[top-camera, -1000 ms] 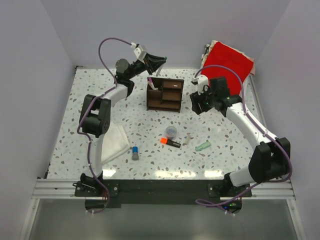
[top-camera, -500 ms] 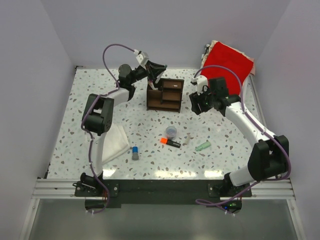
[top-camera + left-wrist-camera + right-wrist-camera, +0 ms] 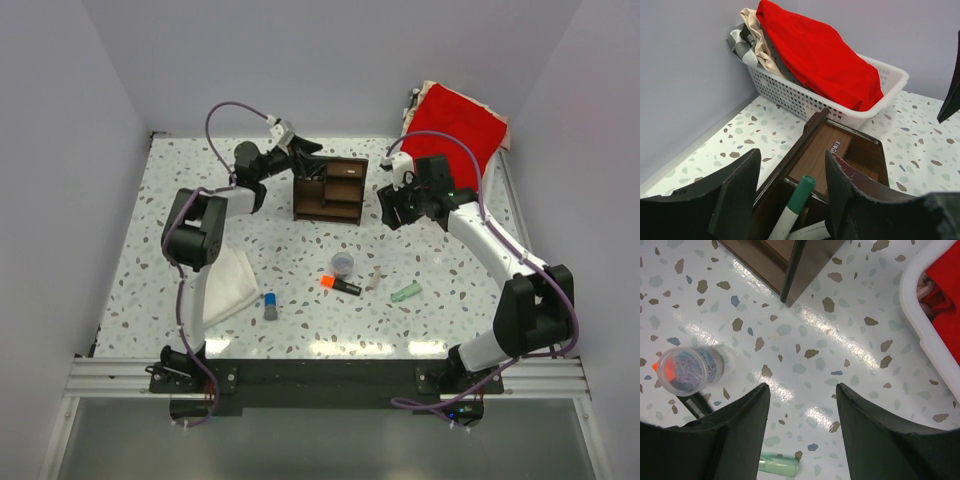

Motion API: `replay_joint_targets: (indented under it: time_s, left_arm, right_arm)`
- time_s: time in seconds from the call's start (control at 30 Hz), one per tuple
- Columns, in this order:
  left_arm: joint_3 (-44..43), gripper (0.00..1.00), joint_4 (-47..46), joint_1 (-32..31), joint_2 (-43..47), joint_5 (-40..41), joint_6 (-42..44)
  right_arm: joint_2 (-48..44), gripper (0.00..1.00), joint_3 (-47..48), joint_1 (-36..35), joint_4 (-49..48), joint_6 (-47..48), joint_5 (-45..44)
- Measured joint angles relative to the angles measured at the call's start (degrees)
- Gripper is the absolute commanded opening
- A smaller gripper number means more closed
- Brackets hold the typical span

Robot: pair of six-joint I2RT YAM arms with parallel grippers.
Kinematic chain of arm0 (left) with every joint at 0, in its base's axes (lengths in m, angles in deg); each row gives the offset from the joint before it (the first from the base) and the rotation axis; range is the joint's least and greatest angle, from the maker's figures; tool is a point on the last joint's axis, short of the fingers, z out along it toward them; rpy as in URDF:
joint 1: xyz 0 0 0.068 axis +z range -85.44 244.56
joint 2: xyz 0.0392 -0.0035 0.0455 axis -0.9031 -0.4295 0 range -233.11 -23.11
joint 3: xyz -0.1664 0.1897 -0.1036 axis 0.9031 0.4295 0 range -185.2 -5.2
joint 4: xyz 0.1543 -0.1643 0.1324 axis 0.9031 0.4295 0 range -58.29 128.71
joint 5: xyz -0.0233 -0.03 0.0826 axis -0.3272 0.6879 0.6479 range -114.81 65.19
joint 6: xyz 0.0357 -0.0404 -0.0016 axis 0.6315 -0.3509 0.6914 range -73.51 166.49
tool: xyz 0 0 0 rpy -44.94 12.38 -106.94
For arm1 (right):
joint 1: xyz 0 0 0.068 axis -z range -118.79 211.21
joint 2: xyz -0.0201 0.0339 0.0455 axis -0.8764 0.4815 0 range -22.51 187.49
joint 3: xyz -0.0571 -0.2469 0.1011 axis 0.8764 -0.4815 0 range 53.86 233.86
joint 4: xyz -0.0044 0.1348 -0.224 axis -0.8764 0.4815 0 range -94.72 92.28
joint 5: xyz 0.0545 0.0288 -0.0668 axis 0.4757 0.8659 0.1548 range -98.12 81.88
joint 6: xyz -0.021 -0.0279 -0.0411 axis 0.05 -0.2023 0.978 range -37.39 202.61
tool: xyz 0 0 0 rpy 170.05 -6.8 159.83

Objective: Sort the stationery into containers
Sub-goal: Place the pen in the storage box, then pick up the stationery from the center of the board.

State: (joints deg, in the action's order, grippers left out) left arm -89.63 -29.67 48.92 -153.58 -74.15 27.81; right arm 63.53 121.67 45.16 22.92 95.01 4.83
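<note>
The dark brown wooden organizer stands at the table's back middle. My left gripper hovers over its left rear corner. In the left wrist view the gripper is open around a green-capped white pen that stands in the organizer, untouched. My right gripper is open and empty, right of the organizer. On the table lie the bluish pot, orange-and-black highlighter, thin pale pen, mint-green piece and blue-capped grey stick. The right wrist view shows the open gripper, pot and mint piece.
A white basket with red cloth fills the back right corner, also in the left wrist view and right wrist view. A white folded cloth lies front left. Walls close in the back and sides.
My left gripper has come down from above the organizer to its left rear corner, open around the standing pen. My right arm has hardly moved.
</note>
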Motion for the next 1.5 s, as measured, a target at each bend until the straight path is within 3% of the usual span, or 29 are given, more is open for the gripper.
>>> replay_joint_targets:
  time_s: [0.27, 0.47, 0.5, 0.77, 0.87, 1.17, 1.3, 1.4, 1.43, 1.5]
  left_arm:
    - [2.9, 0.76, 0.8, 0.1, 4.7, -1.5, 1.9]
    - [4.9, 0.91, 5.8, 0.2, 14.7, -1.4, 4.8]
    - [5.6, 1.0, 8.3, 0.2, 17.9, -1.2, 5.4]
    - [13.6, 1.0, 30.3, 0.3, 42.9, 3.3, 11.2]
    - [17.6, 1.0, 42.2, 0.2, 50.0, 6.2, 13.4]
    - [25.4, 1.0, 69.0, 0.3, 55.1, 22.2, 20.9]
    - [25.6, 1.0, 74.3, 0.5, 55.3, 25.3, 22.8]
    - [26.3, 1.0, 75.6, 0.5, 55.8, 26.3, 23.3]
    - [26.7, 1.0, 75.9, 0.5, 56.1, 26.6, 23.5]
    - [27.4, 1.0, 76.2, 0.7, 56.5, 26.8, 23.7]
  right_arm:
    - [-0.1, 0.62, 0.0, 0.0, -0.3, -0.2, 0.0]
    - [-1.9, 0.66, -0.1, 0.0, 0.4, 1.3, 2.1]
    - [-2.4, 0.67, -0.2, 0.0, 0.8, 1.9, 2.7]
    - [-5.1, 0.69, -1.9, 0.0, 6.5, 7.8, 5.5]
    - [-5.1, 0.68, -2.4, 0.0, 12.3, 15.1, 7.6]
    - [-9.4, 0.65, -8.0, -1.2, 23.4, 35.3, 9.4]
    - [-9.1, 0.67, -7.9, -5.7, 21.8, 36.1, 9.5]
    - [-6.8, 0.76, -6.7, -8.9, 19.7, 33.9, 9.5]
    - [-5.5, 0.83, -5.8, -10.0, 18.2, 32.7, 9.5]
    - [-3.3, 0.85, -4.6, -11.6, 15.2, 30.1, 9.2]
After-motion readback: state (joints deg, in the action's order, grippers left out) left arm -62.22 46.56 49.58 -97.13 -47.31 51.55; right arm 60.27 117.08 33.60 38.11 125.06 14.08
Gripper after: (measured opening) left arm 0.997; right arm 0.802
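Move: The green-capped pen is already in the storage box, its cap between the left hand's half-open fingers and its middle some 5 cm below them. The box's centre is about 4 cm to that hand's right, 2 cm back and 11 cm down. For the right hand, the paper-clip pot lies about 11 cm left, 5 cm back and 12 cm down. From that hand the orange-black highlighter is 11 cm left and 8 cm back, the eraser 3 cm left and 7 cm back, both some 14 cm down. The left fingers open the rest of the way around the pen's cap and come free; that hand rises some 18 cm out of the box while drawing back, then swings left and sinks to its old height, tipping down to face forward-right. The right hand pulls back about 12 cm, dipping slightly and turning some 40 degrees counter-clockwise, then curves left and a little forward towards the paper-clip pot, opening wider. ##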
